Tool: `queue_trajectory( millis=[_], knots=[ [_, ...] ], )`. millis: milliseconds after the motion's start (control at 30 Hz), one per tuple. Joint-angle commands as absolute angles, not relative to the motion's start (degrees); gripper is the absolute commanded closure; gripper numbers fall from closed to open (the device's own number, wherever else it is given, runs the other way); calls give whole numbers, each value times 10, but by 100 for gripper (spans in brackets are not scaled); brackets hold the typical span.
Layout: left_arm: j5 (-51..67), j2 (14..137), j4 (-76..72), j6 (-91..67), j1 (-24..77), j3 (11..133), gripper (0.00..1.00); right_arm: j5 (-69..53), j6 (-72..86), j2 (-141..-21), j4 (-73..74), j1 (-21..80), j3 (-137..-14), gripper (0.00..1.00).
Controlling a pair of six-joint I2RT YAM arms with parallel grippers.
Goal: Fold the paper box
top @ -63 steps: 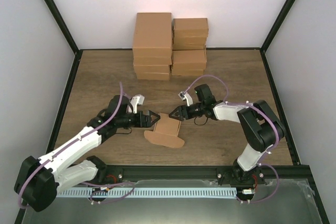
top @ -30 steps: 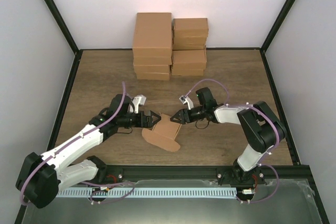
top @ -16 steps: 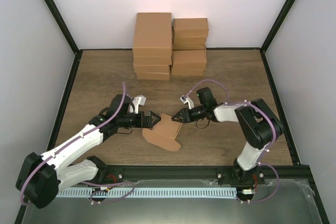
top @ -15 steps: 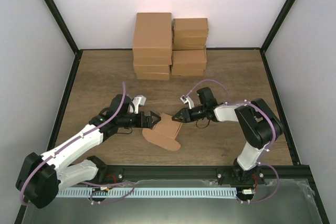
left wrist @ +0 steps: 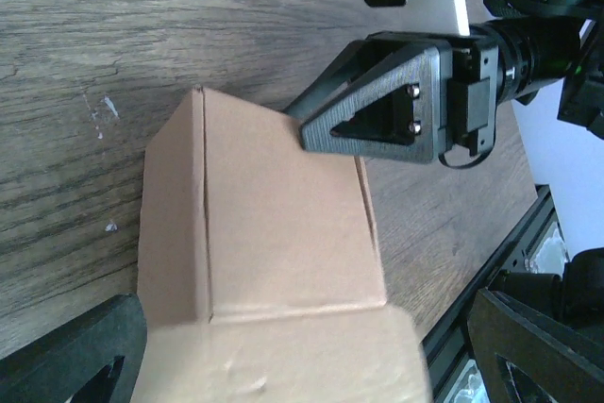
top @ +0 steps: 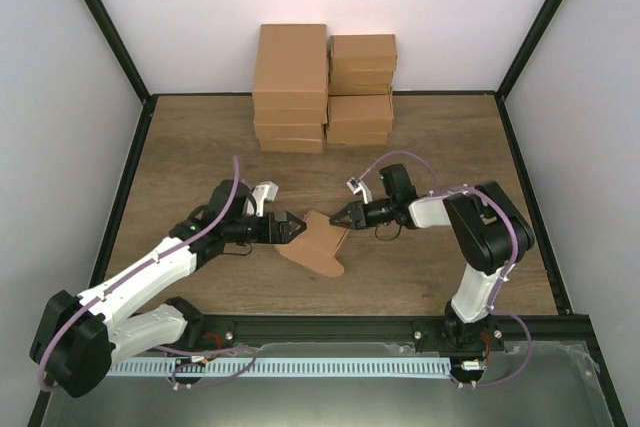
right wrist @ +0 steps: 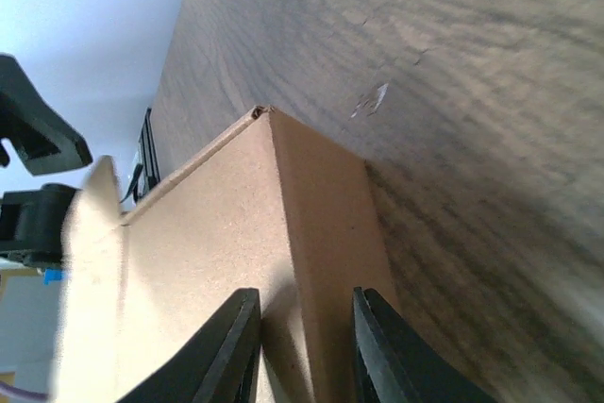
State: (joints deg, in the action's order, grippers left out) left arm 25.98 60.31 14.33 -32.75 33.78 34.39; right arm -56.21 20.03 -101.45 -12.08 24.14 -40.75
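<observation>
The paper box [top: 318, 243] is a tan, partly folded cardboard piece lying on the wooden table between both arms, with a rounded flap pointing toward the near edge. My left gripper [top: 288, 228] is open wide. Its fingers [left wrist: 71, 356] straddle the left edge of the box [left wrist: 274, 233], apart from it. My right gripper [top: 338, 219] comes in from the right and is shut on the box's folded right edge. In the right wrist view its gripper [right wrist: 305, 294] has one finger on the top panel [right wrist: 208, 252] and the other on the side wall.
Two stacks of larger brown cartons [top: 290, 87] [top: 362, 87] stand against the back wall. A black frame rail [top: 330, 327] runs along the near table edge, and white walls close in both sides.
My right gripper's jaws have closed in onto the box's right edge. The box has shifted and turned slightly, its flap swinging right. The left arm has stayed put, open.
</observation>
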Motion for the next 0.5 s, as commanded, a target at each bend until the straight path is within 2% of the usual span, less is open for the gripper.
queue_trajectory(
  millis=[0,400,467],
  knots=[
    [263,602,148,-323,338,370,4,-526,211,-1049,-117,214,-423,72],
    [271,576,161,-316,339,467,1,-517,218,-1078,-126,202,-456,70],
    [277,585,148,-319,339,457,5,-506,215,-1074,-115,202,-464,69]
  ],
)
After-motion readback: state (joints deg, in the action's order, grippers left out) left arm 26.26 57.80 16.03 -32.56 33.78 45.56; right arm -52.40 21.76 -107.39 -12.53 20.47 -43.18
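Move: The box body sits between the grippers: its middle is about 6 cm to the right of the left fingers, 1 cm back and 9 cm below. Its lid flap hangs nearer the base, some 3 cm right of the left hand, 6 cm back and 6 cm below. The right gripper's tips are about 8 cm right, 2 cm ahead and 8 cm below. From the right fingers, the body lies roughly 3 cm left, 5 cm back, slightly below. Push the right fingertips, already against the box's far right edge, about 3 cm forward, then sink them 3 cm while easing slightly right, opening unchanged. Meanwhile raise the wide-open left gripper some 9 cm, up and clear of the box, drifting a little forward and tilting its fingers up about 10 degrees. ##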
